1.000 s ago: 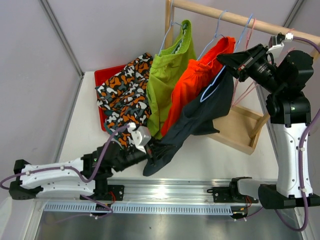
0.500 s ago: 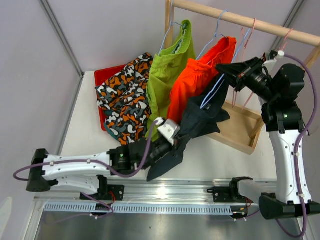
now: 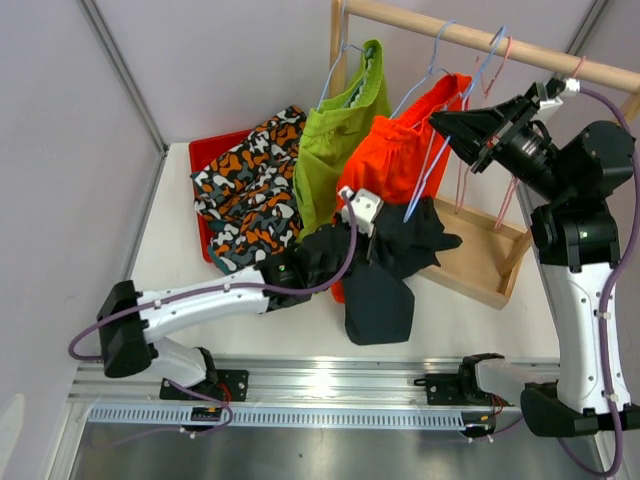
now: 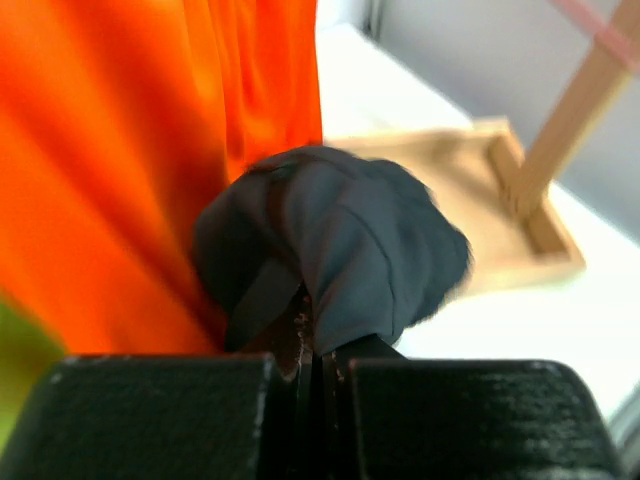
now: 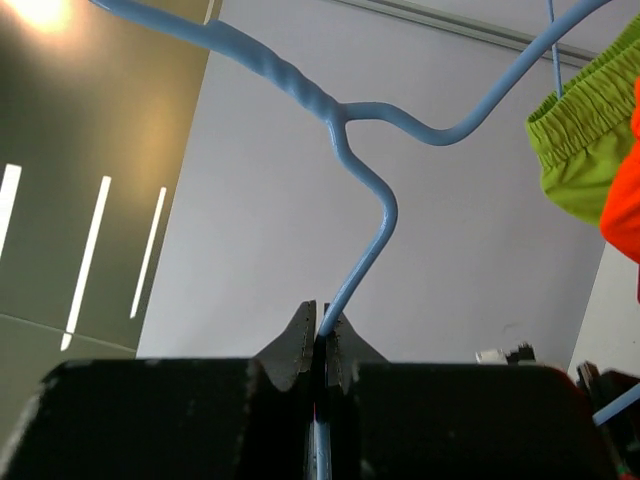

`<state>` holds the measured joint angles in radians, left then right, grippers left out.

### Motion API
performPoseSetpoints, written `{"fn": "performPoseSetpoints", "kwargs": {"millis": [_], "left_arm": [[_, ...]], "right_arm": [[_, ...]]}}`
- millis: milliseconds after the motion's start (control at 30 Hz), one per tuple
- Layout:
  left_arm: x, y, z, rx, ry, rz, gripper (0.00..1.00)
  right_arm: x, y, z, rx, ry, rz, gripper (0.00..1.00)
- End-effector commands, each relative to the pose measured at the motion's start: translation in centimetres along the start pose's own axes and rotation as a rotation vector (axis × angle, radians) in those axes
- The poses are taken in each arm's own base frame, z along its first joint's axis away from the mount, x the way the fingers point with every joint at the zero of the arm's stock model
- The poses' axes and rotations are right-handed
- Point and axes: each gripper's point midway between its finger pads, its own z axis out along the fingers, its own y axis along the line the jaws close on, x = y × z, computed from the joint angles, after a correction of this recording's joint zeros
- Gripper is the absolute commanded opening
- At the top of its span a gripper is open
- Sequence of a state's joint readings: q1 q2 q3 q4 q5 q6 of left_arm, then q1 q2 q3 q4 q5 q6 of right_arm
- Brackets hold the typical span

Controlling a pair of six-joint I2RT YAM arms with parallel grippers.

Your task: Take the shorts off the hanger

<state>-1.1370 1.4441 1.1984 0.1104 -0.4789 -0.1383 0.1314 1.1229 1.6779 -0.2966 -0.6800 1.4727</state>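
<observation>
My left gripper [image 3: 368,238] is shut on the dark navy shorts [image 3: 385,275], which hang bunched from it above the table; in the left wrist view the navy fabric [image 4: 340,240] bulges out of the closed gripper [image 4: 318,345]. My right gripper [image 3: 440,122] is shut on a blue wire hanger [image 3: 425,175], which looks bare; the right wrist view shows the wire [image 5: 360,250] pinched in the gripper [image 5: 322,340]. The bright orange shorts [image 3: 395,160] and lime green shorts [image 3: 335,140] hang from the wooden rail [image 3: 480,40]. The camouflage shorts [image 3: 250,190] lie on a red tray [image 3: 212,150]. The teal shorts are out of view.
The rack's wooden base tray [image 3: 485,260] sits at the right, under two pink hangers [image 3: 500,190] on the rail. The orange shorts [image 4: 120,150] hang right behind my left gripper. The metal rail with the arm bases runs along the near edge.
The navy shorts have slid off the blue hanger. My left gripper moved right and up with them, and they now hang bunched. My right gripper lifted the hanger up and back.
</observation>
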Motion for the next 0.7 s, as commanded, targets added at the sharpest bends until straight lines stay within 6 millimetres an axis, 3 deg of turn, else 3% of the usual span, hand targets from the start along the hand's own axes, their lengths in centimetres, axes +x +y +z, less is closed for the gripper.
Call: {"fn": "performPoseSetpoints", "kwargs": {"millis": [0,33,67,100,133,167,267,367,433,533,633,667], "left_arm": [[-2.6,-0.1,-5.2,0.028,-0.060,-0.073,0.00],[-1.8,-1.1,-7.3,0.047,-0.023,-0.023,0.00],[-1.4,-1.0,-8.8,0.031,0.000,0.011,0.00],[-3.0,1.1,-11.0,-0.066,-0.031,0.011,0.00],[-3.1,0.3,-13.2,-0.053,-0.019,0.036,0.00],[-2.3,1.5,-14.9,-0.088,0.038,0.087,0.00],[-4.5,5.1,-20.0,-0.167,0.062,0.073,0.00],[-5.5,8.6,-22.5,-0.242,0.072,0.029,0.00],[-5.7,11.3,-23.7,-0.321,0.077,0.088,0.00],[-7.4,13.0,-24.8,-0.361,0.041,0.078,0.00],[-10.4,14.4,-25.4,-0.406,-0.050,0.027,0.00],[-11.1,15.4,-25.8,-0.416,-0.059,0.099,0.00]], "right_arm": [[-0.1,1.6,1.1,-0.055,0.055,-0.050,0.00],[-0.4,1.4,1.4,-0.053,0.057,-0.059,0.00],[-0.7,1.1,1.8,-0.047,0.060,-0.059,0.00],[-1.2,0.9,2.1,-0.045,0.059,-0.065,0.00],[-1.9,0.3,2.8,-0.034,0.059,-0.062,0.00],[-2.4,0.2,3.0,-0.037,0.054,-0.077,0.00],[-5.0,-0.9,3.9,-0.013,0.014,-0.124,0.00],[-7.4,-1.6,4.7,-0.003,-0.021,-0.155,0.00],[-8.4,-1.7,5.0,-0.011,-0.041,-0.169,0.00],[-9.6,-2.4,5.7,0.005,-0.074,-0.194,0.00],[-10.0,-3.8,6.1,0.035,-0.066,-0.178,0.00],[-10.1,-4.2,6.2,0.042,-0.069,-0.173,0.00]]}}
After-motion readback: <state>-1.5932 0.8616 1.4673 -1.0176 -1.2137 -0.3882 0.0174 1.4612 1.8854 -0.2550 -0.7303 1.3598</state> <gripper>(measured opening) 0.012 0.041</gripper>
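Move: The black shorts are already bunched in the left fingers. The red bin they are bound for lies some 28 cm ahead of that hand, 30 cm left and 28 cm lower. The orange shorts hang about 8 cm ahead and 3 cm right of it, the lime ones 12 cm ahead and 7 cm left, both a little higher. For the right hand, gripping the blue hanger, the rail is roughly 13 cm ahead, 3 cm right and 10 cm up, and the orange shorts 12 cm ahead, 5 cm left, 18 cm lower. The black shorts, still pinched in the left fingers, are drawn fast back some 14 cm from the blue hanger, then swept about 20 cm left and 10 cm up on the robot's side of the hanging shorts, the wrist turning slightly counter-clockwise. Meanwhile the right hand keeps its grip on the hanger and carries it forward about 12 cm, towards the rail and the orange shorts. ##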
